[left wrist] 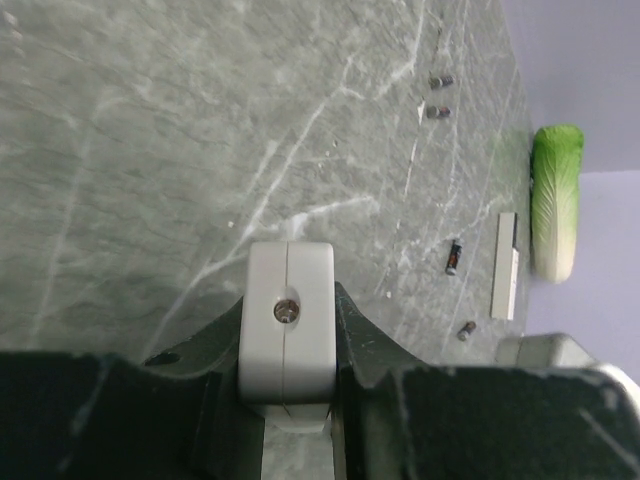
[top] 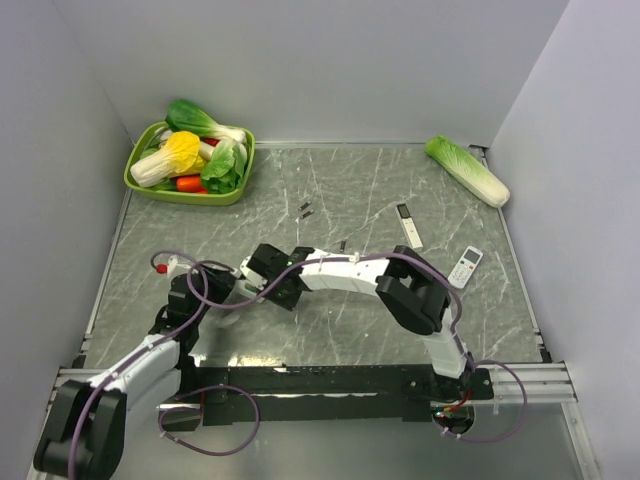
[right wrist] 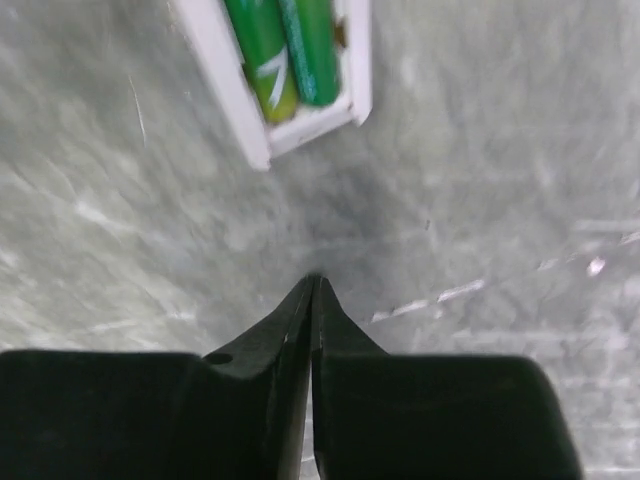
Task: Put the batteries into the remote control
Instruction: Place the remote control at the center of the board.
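In the left wrist view, my left gripper is shut on the white end of the remote control, one finger on each side of it. The right wrist view shows the remote control held back-up above the marble. Two green batteries sit side by side in its open recess. My right gripper is shut with nothing in it, its tips just short of the remote's end. From above, both grippers meet at the table's near middle, where the right arm hides most of the remote.
A green basket of vegetables stands at the back left and a napa cabbage at the back right. A white remote with a black end and a buttoned remote lie to the right. Small dark cells lie mid-table.
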`<state>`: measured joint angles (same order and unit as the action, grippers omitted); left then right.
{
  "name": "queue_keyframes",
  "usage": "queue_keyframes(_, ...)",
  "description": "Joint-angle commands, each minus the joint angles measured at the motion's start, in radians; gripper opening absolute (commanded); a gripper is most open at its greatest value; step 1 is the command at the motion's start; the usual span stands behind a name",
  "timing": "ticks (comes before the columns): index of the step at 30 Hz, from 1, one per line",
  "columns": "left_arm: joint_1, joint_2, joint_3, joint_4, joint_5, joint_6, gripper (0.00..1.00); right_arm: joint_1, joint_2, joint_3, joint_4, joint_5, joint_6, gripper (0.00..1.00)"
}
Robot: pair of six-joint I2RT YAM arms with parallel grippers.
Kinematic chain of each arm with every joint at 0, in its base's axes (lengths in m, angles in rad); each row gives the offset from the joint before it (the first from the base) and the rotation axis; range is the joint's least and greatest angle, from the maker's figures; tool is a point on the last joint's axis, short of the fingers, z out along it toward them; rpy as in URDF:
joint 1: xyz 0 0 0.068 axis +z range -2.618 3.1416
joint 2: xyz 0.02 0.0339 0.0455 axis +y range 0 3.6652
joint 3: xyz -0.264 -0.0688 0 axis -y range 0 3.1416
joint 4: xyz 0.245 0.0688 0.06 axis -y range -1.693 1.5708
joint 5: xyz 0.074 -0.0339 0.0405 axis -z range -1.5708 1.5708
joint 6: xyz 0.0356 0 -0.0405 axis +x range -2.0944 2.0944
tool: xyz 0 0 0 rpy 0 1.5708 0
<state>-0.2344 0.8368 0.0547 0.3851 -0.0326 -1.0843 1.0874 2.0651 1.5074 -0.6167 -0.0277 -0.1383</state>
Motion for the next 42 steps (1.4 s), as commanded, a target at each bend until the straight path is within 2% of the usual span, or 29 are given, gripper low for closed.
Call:
queue_keyframes(1, -0.039, 0.117, -0.035, 0.207, 0.057, -0.042, 0.11, -0.035, -0.135, -0.134, 0.055, 0.022, 0.031, 0.06)
queue_keyframes(6, -0.115, 0.312, -0.010, 0.403, 0.054, -0.084, 0.12, -0.073, -0.301, -0.269, 0.115, 0.020, 0.040, 0.05)
queue_keyframes(9, -0.124, 0.435, 0.007, 0.486, 0.082, -0.085, 0.18, -0.089, -0.362, -0.312, 0.121, 0.026, 0.048, 0.08)
queue_keyframes(10, -0.131, 0.488, 0.020, 0.503, 0.092, -0.082, 0.22, -0.093, -0.378, -0.323, 0.126, 0.026, 0.049, 0.10)
queue_keyframes(15, -0.215, 0.633, 0.062, 0.580, 0.166, -0.097, 0.25, -0.118, -0.468, -0.388, 0.181, 0.026, 0.066, 0.13)
queue_keyframes(21, -0.250, 0.812, 0.108, 0.627, 0.232, -0.123, 0.47, -0.138, -0.542, -0.435, 0.227, 0.026, 0.074, 0.17)
queue_keyframes(22, -0.250, 0.823, 0.094, 0.635, 0.223, -0.129, 0.56, -0.141, -0.560, -0.440, 0.229, 0.026, 0.074, 0.18)
queue_keyframes(23, -0.249, 0.818, 0.086, 0.608, 0.212, -0.137, 0.63, -0.145, -0.568, -0.452, 0.232, 0.026, 0.075, 0.21)
queue_keyframes(24, -0.249, 0.790, 0.080, 0.574, 0.194, -0.137, 0.76, -0.146, -0.577, -0.458, 0.236, 0.026, 0.075, 0.22)
queue_keyframes(25, -0.249, 0.763, 0.077, 0.534, 0.147, -0.131, 0.82, -0.153, -0.589, -0.464, 0.238, 0.025, 0.075, 0.24)
queue_keyframes(26, -0.247, 0.736, 0.077, 0.420, 0.126, -0.118, 0.86, -0.155, -0.597, -0.475, 0.241, 0.020, 0.075, 0.27)
queue_keyframes(27, -0.246, 0.664, 0.080, 0.366, 0.099, -0.108, 0.94, -0.155, -0.605, -0.480, 0.244, 0.020, 0.075, 0.29)
queue_keyframes(29, -0.247, 0.576, 0.100, 0.218, 0.015, -0.077, 0.99, -0.161, -0.622, -0.493, 0.250, 0.018, 0.077, 0.34)
queue_keyframes(30, -0.247, 0.491, 0.120, 0.069, -0.028, -0.066, 0.99, -0.161, -0.626, -0.493, 0.252, 0.014, 0.077, 0.36)
queue_keyframes(32, -0.246, 0.409, 0.145, -0.068, -0.145, -0.051, 0.97, -0.164, -0.638, -0.501, 0.259, 0.009, 0.075, 0.39)
queue_keyframes(33, -0.246, 0.342, 0.169, -0.188, -0.177, -0.046, 0.97, -0.165, -0.643, -0.503, 0.261, 0.006, 0.074, 0.40)
queue_keyframes(36, -0.238, 0.277, 0.206, -0.336, -0.276, -0.057, 0.97, -0.167, -0.660, -0.515, 0.270, 0.002, 0.071, 0.41)
queue_keyframes(42, -0.220, 0.275, 0.315, -0.606, -0.394, -0.150, 0.97, -0.178, -0.723, -0.556, 0.287, -0.011, 0.060, 0.43)
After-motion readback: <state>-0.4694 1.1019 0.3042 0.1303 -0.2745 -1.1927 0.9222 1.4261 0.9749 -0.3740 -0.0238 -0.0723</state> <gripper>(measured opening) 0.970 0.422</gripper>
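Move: The left gripper still holds the remote control. Its resting place on the board is about 8 cm to this gripper's right, 4 cm back and some 5 cm below. A loose battery lies roughly 22 cm right and 6 cm ahead of this gripper, and the dark battery pair about 15 cm right and 14 cm ahead. From the right gripper, the resting place is about 1 cm back, 1 cm right and 1 cm below. Carry the remote control right with the left gripper, about 12 cm, sinking 3 cm or so and turning some 20 degrees clockwise, then open wide to release it. Draw that empty gripper back left about 9 cm, unwinding the turn and tipping the fingers down. Meanwhile pull the right gripper clear, right about 10 cm and then mostly up, its fingers parting. ##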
